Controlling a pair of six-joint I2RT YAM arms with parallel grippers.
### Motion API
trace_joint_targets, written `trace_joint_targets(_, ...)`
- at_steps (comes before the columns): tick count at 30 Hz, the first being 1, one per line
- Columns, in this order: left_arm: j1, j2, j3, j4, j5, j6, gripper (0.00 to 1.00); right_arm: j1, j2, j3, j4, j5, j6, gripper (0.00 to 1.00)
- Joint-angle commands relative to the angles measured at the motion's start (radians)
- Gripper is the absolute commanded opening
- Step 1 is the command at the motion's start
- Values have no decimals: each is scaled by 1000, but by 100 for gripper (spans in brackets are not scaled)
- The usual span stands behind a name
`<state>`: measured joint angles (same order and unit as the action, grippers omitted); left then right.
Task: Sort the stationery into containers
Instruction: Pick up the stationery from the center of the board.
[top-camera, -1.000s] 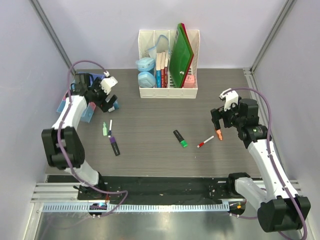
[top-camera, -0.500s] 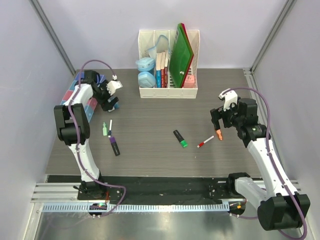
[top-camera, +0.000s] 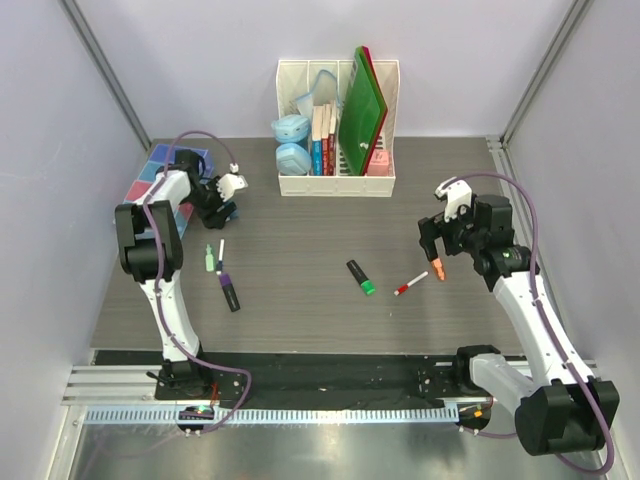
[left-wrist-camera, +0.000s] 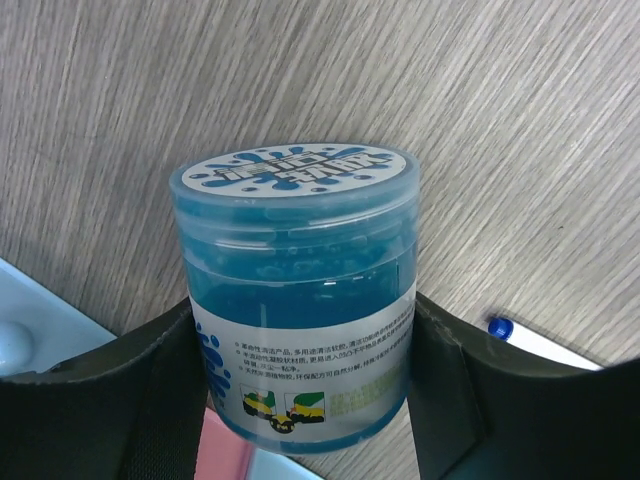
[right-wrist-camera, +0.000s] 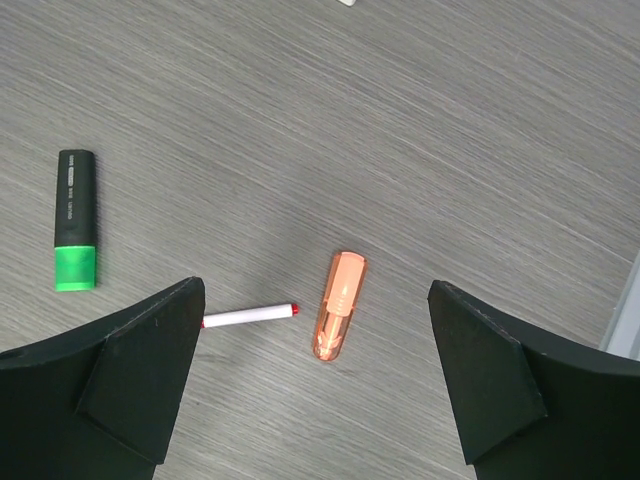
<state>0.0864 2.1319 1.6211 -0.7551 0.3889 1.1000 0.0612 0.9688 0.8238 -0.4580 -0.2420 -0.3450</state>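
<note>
A round blue-lidded pot (left-wrist-camera: 295, 300) sits between my left gripper's (left-wrist-camera: 302, 312) fingers, and both pads press its sides. In the top view my left gripper (top-camera: 222, 198) covers the pot, right of the pink (top-camera: 138, 190) and blue (top-camera: 160, 160) containers. A blue-capped pen (top-camera: 220, 252), a mint highlighter (top-camera: 209, 258) and a purple-ended marker (top-camera: 229, 290) lie just in front. My right gripper (right-wrist-camera: 315, 290) hangs open above the small orange piece (right-wrist-camera: 340, 318), next to the red-capped pen (right-wrist-camera: 250, 316). The green-ended marker (right-wrist-camera: 75, 220) lies to their left.
A white slotted file rack (top-camera: 338, 130) with books, green folders and two pale blue cases (top-camera: 291, 145) stands at the back centre. Side walls close in the table left and right. A black strip (top-camera: 330, 372) runs along the front edge.
The left arm has come down to the table, and its jaws have closed in on the pot. The right arm has barely moved.
</note>
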Motion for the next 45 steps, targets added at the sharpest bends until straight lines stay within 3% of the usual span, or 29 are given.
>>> trace_joint_targets(1, -4, 19, 16, -41, 10, 6, 40, -3, 16, 44, 4, -51, -3, 100)
trace_joint_targets(7, -22, 2, -32, -20, 50, -23, 31, -3, 53, 96, -28, -184, -20, 100)
trace_joint_targets(12, -63, -67, -124, 51, 99, -68, 9, -3, 91, 147, -34, -426, -29, 100)
trace_joint_targets(19, -137, -231, -208, 131, 198, -187, 0, -3, 214, 256, 82, -696, 152, 100)
trace_joint_targets(31, -258, -617, -355, 232, 308, -356, 0, 44, 481, 314, 481, -895, 641, 99)
trace_joint_targets(37, -391, -765, -483, 264, 289, -381, 0, 156, 541, 360, 483, -916, 656, 99)
trace_joint_targets(45, -546, -811, -504, 266, 196, -411, 0, 241, 571, 359, 432, -867, 610, 99)
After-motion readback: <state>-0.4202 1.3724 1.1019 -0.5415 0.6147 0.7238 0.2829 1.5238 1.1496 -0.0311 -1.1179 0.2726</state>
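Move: The left hand already grips the blue jar at table height. It is taking the jar to the open right gripper, some 55 cm to the right, about 16 cm back and 15 cm higher. The white pen lies 12 cm back from the left hand, the black-green highlighter 18 cm back and 35 cm right. For the right hand, the jar is 55 cm left, 16 cm farther out and 15 cm lower; the orange marker is straight below, the red-white pen 7 cm left and 4 cm back. Rightward and back, the left hand first slides the gripped jar low over the table for about 9 cm, then lifts it some 15 cm while carrying on towards the right gripper, turning a little clockwise. The right hand swings about 20 cm left to meet it, rising a little, rolling its left side up and turning counter-clockwise, fingers staying wide open. ##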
